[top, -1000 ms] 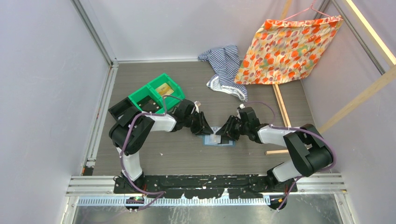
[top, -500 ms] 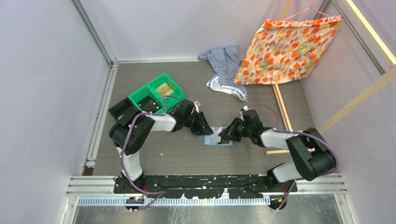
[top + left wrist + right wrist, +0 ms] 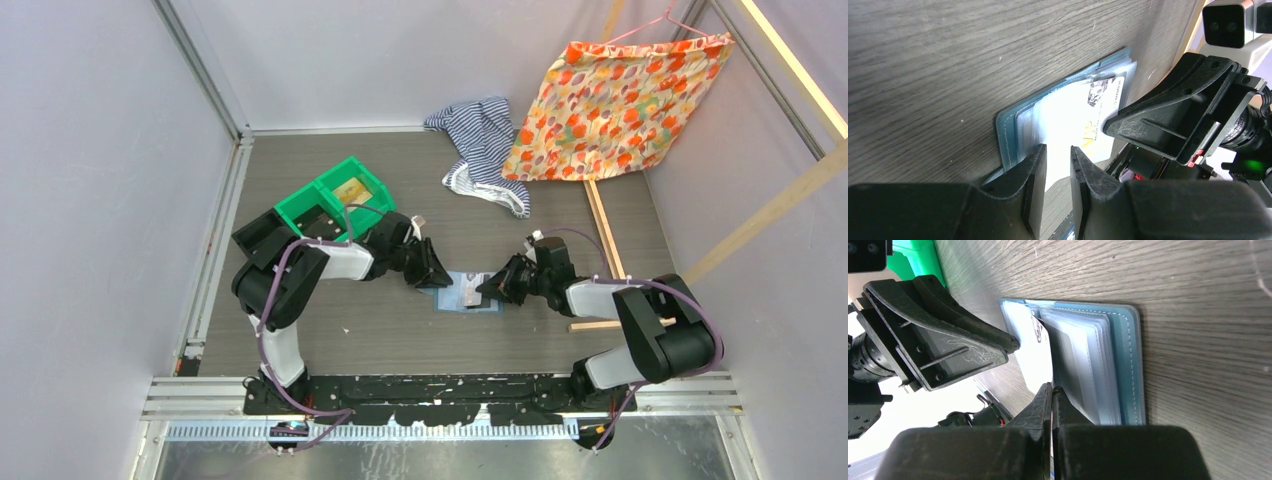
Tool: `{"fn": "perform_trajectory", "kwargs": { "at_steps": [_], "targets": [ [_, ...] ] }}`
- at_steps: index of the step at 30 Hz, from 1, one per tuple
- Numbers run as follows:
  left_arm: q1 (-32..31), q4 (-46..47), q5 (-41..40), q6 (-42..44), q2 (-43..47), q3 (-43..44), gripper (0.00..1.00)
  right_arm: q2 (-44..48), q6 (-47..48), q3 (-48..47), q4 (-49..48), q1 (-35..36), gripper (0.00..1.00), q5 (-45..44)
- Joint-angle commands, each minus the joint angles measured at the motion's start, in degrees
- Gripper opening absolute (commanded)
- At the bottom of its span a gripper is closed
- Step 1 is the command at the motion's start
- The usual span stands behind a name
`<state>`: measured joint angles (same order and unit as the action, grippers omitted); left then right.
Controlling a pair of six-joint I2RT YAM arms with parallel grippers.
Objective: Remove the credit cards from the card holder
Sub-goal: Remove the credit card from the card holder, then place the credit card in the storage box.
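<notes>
The slate-blue card holder (image 3: 450, 305) lies open on the table between my two arms, its clear sleeves fanned (image 3: 1088, 365). A white credit card (image 3: 1040, 360) with yellow lettering (image 3: 1073, 115) sticks partly out of it. My right gripper (image 3: 1052, 386) is shut on this card's edge; in the top view it (image 3: 487, 292) sits at the holder's right side. My left gripper (image 3: 1058, 147) stands at the holder's left edge (image 3: 440, 280), its jaws a narrow gap apart with nothing between them, one finger (image 3: 1030, 165) over the holder's corner.
A green two-compartment bin (image 3: 330, 200) stands behind the left arm with a yellowish card (image 3: 352, 190) in it. A striped cloth (image 3: 480, 145) and a floral cloth (image 3: 610, 100) lie at the back. A wooden strip (image 3: 600, 235) runs along the right.
My right gripper has shut on the white card and drawn back a little to the right, with the card showing further out of the holder. The left gripper has barely moved.
</notes>
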<state>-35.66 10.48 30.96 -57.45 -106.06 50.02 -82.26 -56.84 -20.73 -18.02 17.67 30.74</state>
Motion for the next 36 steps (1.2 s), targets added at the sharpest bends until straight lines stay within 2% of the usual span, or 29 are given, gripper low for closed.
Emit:
{"fn": "perform_trajectory", "kwargs": {
  "at_steps": [1,11,19,24,30,36],
  "targets": [
    [1.45,-5.88,-3.74,3.99,-0.59,-1.75,0.27,1.51,3.00,1.13,2.03,-1.84,0.01,-0.70],
    [1.88,-8.51,-3.56,5.85,0.28,0.47,0.27,11.91,10.49,-1.15,16.75,-4.19,0.01,-1.81],
    [2.45,-17.80,-4.40,10.42,8.68,4.47,0.29,18.51,13.75,-6.03,25.84,-4.31,0.01,-1.78],
    [2.68,-22.19,-5.12,11.92,15.18,5.48,0.30,19.94,11.76,-7.40,23.11,-4.25,0.01,0.82],
    [2.70,-20.74,-1.92,10.24,21.17,3.27,0.30,18.38,8.40,-8.24,15.15,-2.81,0.01,5.63],
    [2.75,-8.89,3.76,3.34,23.07,-2.40,0.31,16.98,4.79,-8.45,6.46,2.88,0.01,4.77]
  ]
}}
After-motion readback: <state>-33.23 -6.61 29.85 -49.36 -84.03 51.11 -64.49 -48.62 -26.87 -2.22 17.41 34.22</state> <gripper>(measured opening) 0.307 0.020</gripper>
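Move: In the right hand's shut fingers, the credit card is already pinched by its right edge, its middle about 2 cm left, 1 cm ahead and level in height. The card holder lies open under it, middle roughly 2 cm left, straight ahead 0 and 2 cm down; the green tray is some 29 cm left and 18 cm ahead. From the left hand, the card's middle is about 5 cm right, level fore and aft, 1 cm lower. Keeping its pinch on the card, the right hand draws it about 3 cm right and slightly back while starting to rise, then lifts on to some 8 cm up, swinging back left over the holder and tilting its fingertips up a little. The left hand, fingers unchanged, slides about 3.5 cm left off the holder's left side, then climbs roughly 10 cm clear. ##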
